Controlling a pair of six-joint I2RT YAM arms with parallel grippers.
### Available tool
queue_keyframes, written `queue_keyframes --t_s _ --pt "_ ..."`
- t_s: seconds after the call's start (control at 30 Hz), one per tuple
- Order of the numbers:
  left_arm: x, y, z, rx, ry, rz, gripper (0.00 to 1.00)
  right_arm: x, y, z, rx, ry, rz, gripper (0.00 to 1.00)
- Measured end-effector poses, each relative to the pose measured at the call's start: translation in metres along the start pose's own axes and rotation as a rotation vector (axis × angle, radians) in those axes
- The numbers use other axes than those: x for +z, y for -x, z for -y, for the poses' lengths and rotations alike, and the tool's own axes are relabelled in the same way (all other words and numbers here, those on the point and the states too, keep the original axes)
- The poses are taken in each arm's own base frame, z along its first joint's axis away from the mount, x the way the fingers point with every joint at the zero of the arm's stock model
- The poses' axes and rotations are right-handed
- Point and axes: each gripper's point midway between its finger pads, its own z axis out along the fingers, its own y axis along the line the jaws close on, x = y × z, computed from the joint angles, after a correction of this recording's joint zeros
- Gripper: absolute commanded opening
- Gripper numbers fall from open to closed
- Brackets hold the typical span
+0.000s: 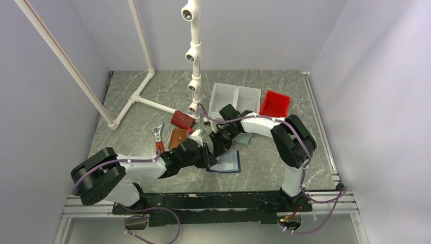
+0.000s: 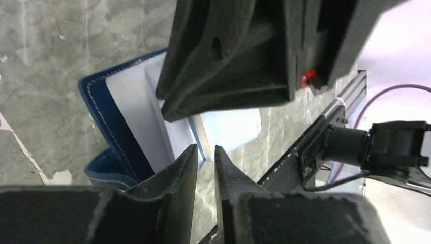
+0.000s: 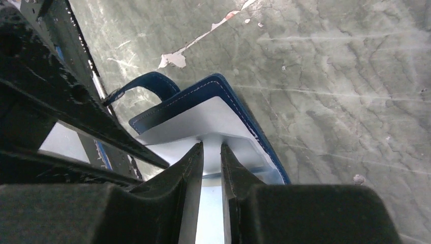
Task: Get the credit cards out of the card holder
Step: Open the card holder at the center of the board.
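Note:
The card holder [image 1: 229,161] lies open on the marble table, navy outside and light blue inside [image 2: 127,117] [image 3: 203,112]. A thin tan edge of one of the credit cards [image 2: 202,136] shows at its pocket; the rest of the credit cards are hidden. My left gripper [image 1: 209,156] [image 2: 206,151] hangs at that card's corner, jaws a narrow gap apart with bare table showing between them. My right gripper [image 1: 221,145] [image 3: 212,145] has its tips set against the holder's pale inside, also narrowly parted. Whether those tips pinch the lining is unclear.
A brown wallet [image 1: 177,137], a dark red wallet [image 1: 181,119] and a red-handled wrench [image 1: 158,137] lie left of the grippers. A grey-green wallet [image 1: 244,138] is just in front of the right arm. A white bin [image 1: 235,96], a red bin [image 1: 275,103] and a white pipe frame [image 1: 193,56] stand behind.

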Motion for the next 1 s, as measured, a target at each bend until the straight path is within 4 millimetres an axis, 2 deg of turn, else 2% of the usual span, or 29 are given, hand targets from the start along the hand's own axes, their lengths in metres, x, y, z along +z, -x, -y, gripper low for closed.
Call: queue_keyframes --t_s 0.13,0.23,0.37,0.57,0.63,0.7,0.77,0.9,1.0 --pt "0.006 0.003 -0.005 -0.005 0.053 -0.001 0.2 -0.006 0.002 0.0 -0.032 0.009 -0.004 0.23" --pt "0.006 0.0 -0.013 -0.011 0.088 -0.012 0.19 -0.019 0.001 -0.001 -0.081 0.011 -0.009 0.24" --pt "0.006 -0.003 -0.018 -0.015 0.11 -0.023 0.18 -0.042 0.006 -0.009 -0.186 0.0 0.004 0.25" --pt "0.005 -0.006 -0.023 -0.012 0.13 -0.034 0.19 -0.087 0.01 -0.033 -0.404 -0.043 0.07 0.31" --pt "0.004 -0.006 -0.022 -0.012 0.125 -0.031 0.2 -0.096 0.005 -0.041 -0.463 -0.047 0.077 0.36" --pt "0.001 -0.006 -0.022 -0.012 0.114 -0.026 0.21 -0.1 -0.003 -0.045 -0.518 -0.051 0.08 0.51" --pt "-0.001 -0.007 -0.022 -0.012 0.105 -0.023 0.22 -0.099 -0.017 -0.046 -0.559 -0.055 0.077 0.59" --pt "-0.002 -0.007 -0.02 -0.014 0.084 -0.012 0.22 -0.091 -0.059 -0.046 -0.613 -0.055 0.053 0.57" --pt "-0.002 -0.006 -0.016 -0.022 0.064 -0.011 0.23 -0.085 -0.071 -0.041 -0.66 -0.054 0.042 0.53"
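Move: The opened card holder's middle lies about 3 cm right of the left hand point, 2 cm ahead and 3 cm below; from the right hand point it is some 4 cm right, 1 cm back and 1 cm below. Of the neighbours, the green holder sits roughly 11 cm ahead of the left hand and 13 cm to its right, and the brown holder about 11 cm ahead and 15 cm to its left. Bring the nearly shut left gripper down about 2 cm to the near part of the card holder's left leaf, easing 1 cm left, and keep it there. Lift the right fingertips off that leaf, rising some 9 cm while swinging right and then back, about 9 cm right in all; turn the wrist counter-clockwise some 25 degrees, open the fingers, and sink 4 cm again near the holder's right end. ##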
